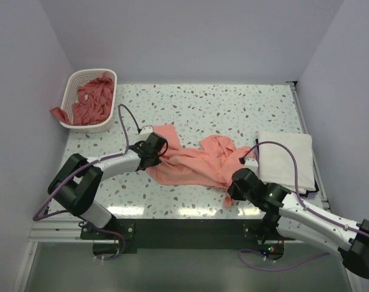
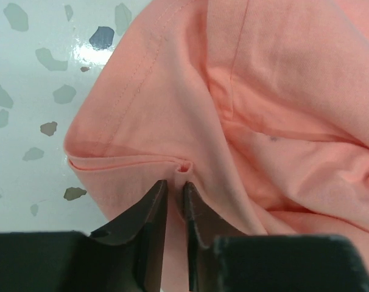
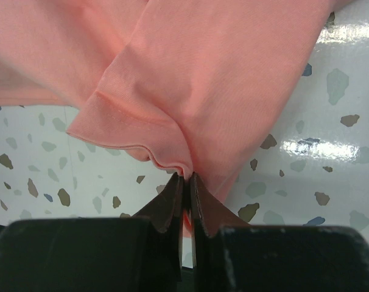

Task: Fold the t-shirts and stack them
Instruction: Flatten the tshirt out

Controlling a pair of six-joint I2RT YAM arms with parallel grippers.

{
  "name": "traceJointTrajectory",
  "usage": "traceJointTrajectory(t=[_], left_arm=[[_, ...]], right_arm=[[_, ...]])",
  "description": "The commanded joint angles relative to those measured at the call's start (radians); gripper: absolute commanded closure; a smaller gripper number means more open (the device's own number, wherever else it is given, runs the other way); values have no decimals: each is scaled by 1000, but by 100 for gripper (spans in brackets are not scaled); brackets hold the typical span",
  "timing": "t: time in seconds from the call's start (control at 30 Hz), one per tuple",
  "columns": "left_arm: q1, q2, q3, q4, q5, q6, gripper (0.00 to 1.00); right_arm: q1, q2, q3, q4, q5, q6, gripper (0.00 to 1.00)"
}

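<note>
A crumpled salmon-pink t-shirt [image 1: 190,161] lies spread across the middle of the speckled table [image 1: 203,100]. My left gripper [image 1: 159,152] sits at its left edge. In the left wrist view the jaws [image 2: 175,182] pinch a small fold of the pink cloth [image 2: 263,91] by a hem. My right gripper [image 1: 232,193] is at the shirt's near right corner. In the right wrist view it [image 3: 187,176] is shut on the hemmed edge of the cloth [image 3: 221,73], which hangs lifted above the table. A folded white t-shirt [image 1: 286,159] lies flat at the right.
A white lattice basket [image 1: 114,91] stands at the far left corner with more pink t-shirts [image 1: 92,100] heaped in it, one hanging over its left rim. Purple cables loop over both arms. A metal rail runs along the table's right edge [image 1: 303,121].
</note>
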Motion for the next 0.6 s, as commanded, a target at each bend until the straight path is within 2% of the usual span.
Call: traceJointTrajectory(t=[0.0,0.03,0.17,0.5,0.57], left_arm=[[-4,-37,28,-23,-51,-16,80],[-4,-46,25,-26,-53,-19,86],[-4,-115,13,-60,-64,-33,97],[-3,-366,-81,-220,-106,-129,100],[-3,-446,-139,-250,-116,-186,100]], right_arm=[[0,-13,-6,9,15,23,98],[0,-16,-6,7,15,21,98],[0,-22,-2,-2,15,23,98],[0,-39,-8,-14,10,36,97],[0,-45,-5,-30,15,47,90]])
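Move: The t-shirt's left edge, bunched into a small fold, is right at the left fingertips, about 1 cm below the hand point. From the left hand, a flat sleeve flap lies some 12 cm ahead and 2 cm to the right, and the crumpled middle about 12 cm to the right, level with the hand. From the right hand, still gripping the near corner, that left edge is roughly 25 cm left, 14 cm ahead and 4 cm lower. Shut the left gripper from about a quarter open to pinch the fold at the t-shirt's left edge, then raise it some 6 cm off the table. As it climbs, draw it about 3 cm left and slightly back, away from the crumpled middle, tipping the fingers up a little. Keep the right gripper closed on the near corner, almost still. ##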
